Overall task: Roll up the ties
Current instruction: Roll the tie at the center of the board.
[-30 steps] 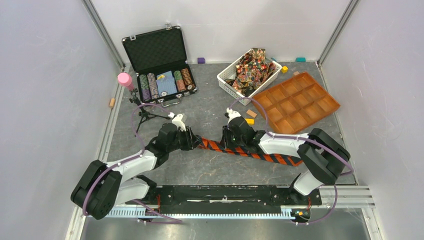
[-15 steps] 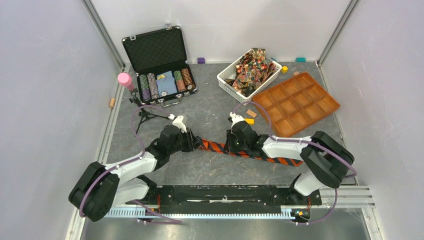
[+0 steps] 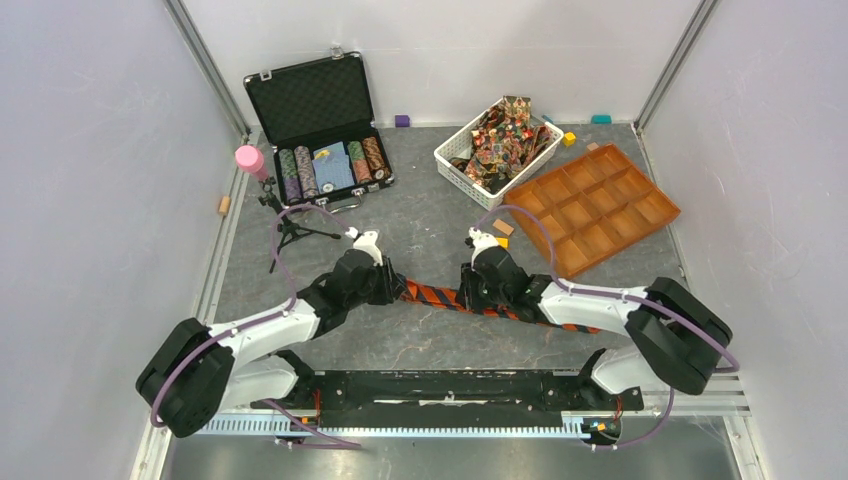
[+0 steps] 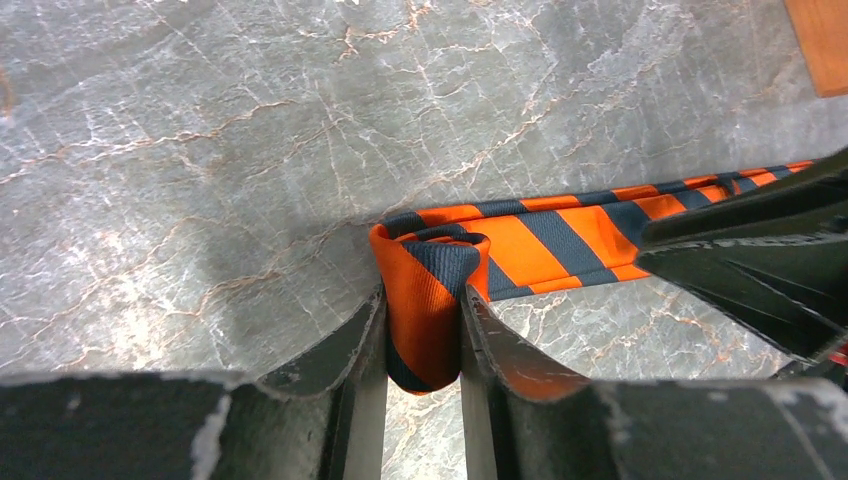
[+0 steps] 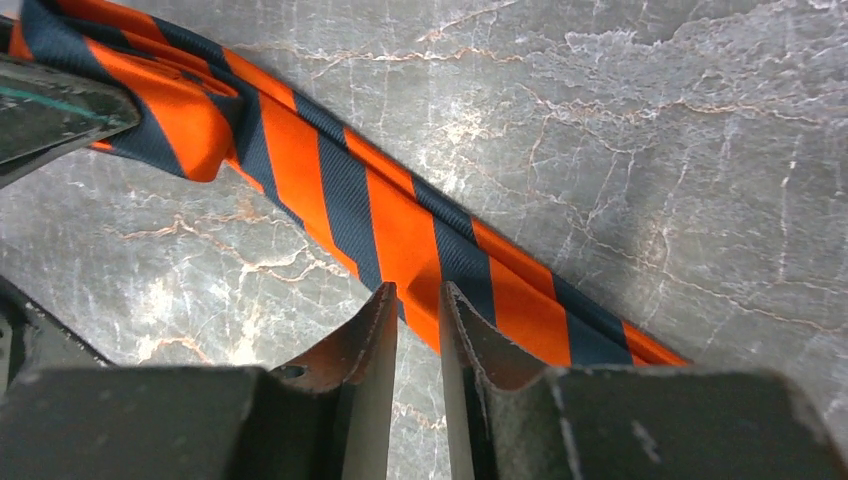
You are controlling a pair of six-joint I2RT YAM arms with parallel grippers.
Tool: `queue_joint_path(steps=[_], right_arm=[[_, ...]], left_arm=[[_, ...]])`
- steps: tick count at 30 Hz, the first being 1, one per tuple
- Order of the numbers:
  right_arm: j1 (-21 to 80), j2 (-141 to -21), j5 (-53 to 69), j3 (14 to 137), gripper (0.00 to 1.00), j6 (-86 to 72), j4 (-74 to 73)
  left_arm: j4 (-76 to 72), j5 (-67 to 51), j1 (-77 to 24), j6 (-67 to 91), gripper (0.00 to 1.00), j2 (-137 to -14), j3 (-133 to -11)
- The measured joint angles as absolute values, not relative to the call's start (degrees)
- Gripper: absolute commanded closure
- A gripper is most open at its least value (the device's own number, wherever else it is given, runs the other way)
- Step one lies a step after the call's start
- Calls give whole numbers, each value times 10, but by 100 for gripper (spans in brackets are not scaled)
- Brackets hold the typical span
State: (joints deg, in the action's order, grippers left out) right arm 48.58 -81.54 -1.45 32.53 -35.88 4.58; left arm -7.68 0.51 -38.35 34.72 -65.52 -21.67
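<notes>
An orange-and-dark striped tie point(image 3: 440, 297) lies flat on the grey table, running right under my right arm. My left gripper point(image 3: 393, 286) is shut on its rolled left end; in the left wrist view the small roll point(image 4: 428, 290) is pinched between the fingers of the left gripper point(image 4: 420, 305). My right gripper point(image 3: 472, 296) is just to the right, over the flat part of the tie point(image 5: 400, 215). In the right wrist view the right gripper point(image 5: 418, 296) has its fingers nearly together, tips at the tie's near edge, nothing between them. Several patterned ties point(image 3: 503, 132) are heaped in a white basket.
The white basket point(image 3: 447, 160) stands at the back, with an orange compartment tray point(image 3: 595, 205) to its right. An open black case of poker chips point(image 3: 325, 165) is at the back left, a pink-topped small tripod point(image 3: 252, 162) beside it. Small coloured blocks lie near the back wall.
The right gripper has shifted a little to the right and nearer along the tie. The left gripper keeps hold of the rolled end, and slightly more flat tie shows between the two grippers.
</notes>
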Motion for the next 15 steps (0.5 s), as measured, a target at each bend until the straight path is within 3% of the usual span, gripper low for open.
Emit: queue_joint_path(steps=[15], right_arm=[[486, -637, -68, 309, 69, -342, -36]], left_arm=[[97, 177, -468, 329, 69, -696, -344]])
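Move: The left fingers already hold the rolled end of the tie. The flat strip beneath the right hand lies about 12 cm to the left hand's right, 2 cm back and 4 cm below. For the right hand, that strip is straight below, some 2 cm down; the tie roll is about 12 cm left and 2 cm ahead at much the same height, the yellow block 11 cm ahead, 7 cm right and 2 cm lower, and the wooden block 3 cm beyond the yellow one. Keeping its pinch on the tie roll, the left hand tips it over towards the flat strip by some 15 degrees, its fingers swinging to point more steeply down, while rising slightly. The right hand goes up about 6 cm off the strip, increasingly drifting right away from the roll, its fingers tilting outward a little and staying slightly open and empty. ##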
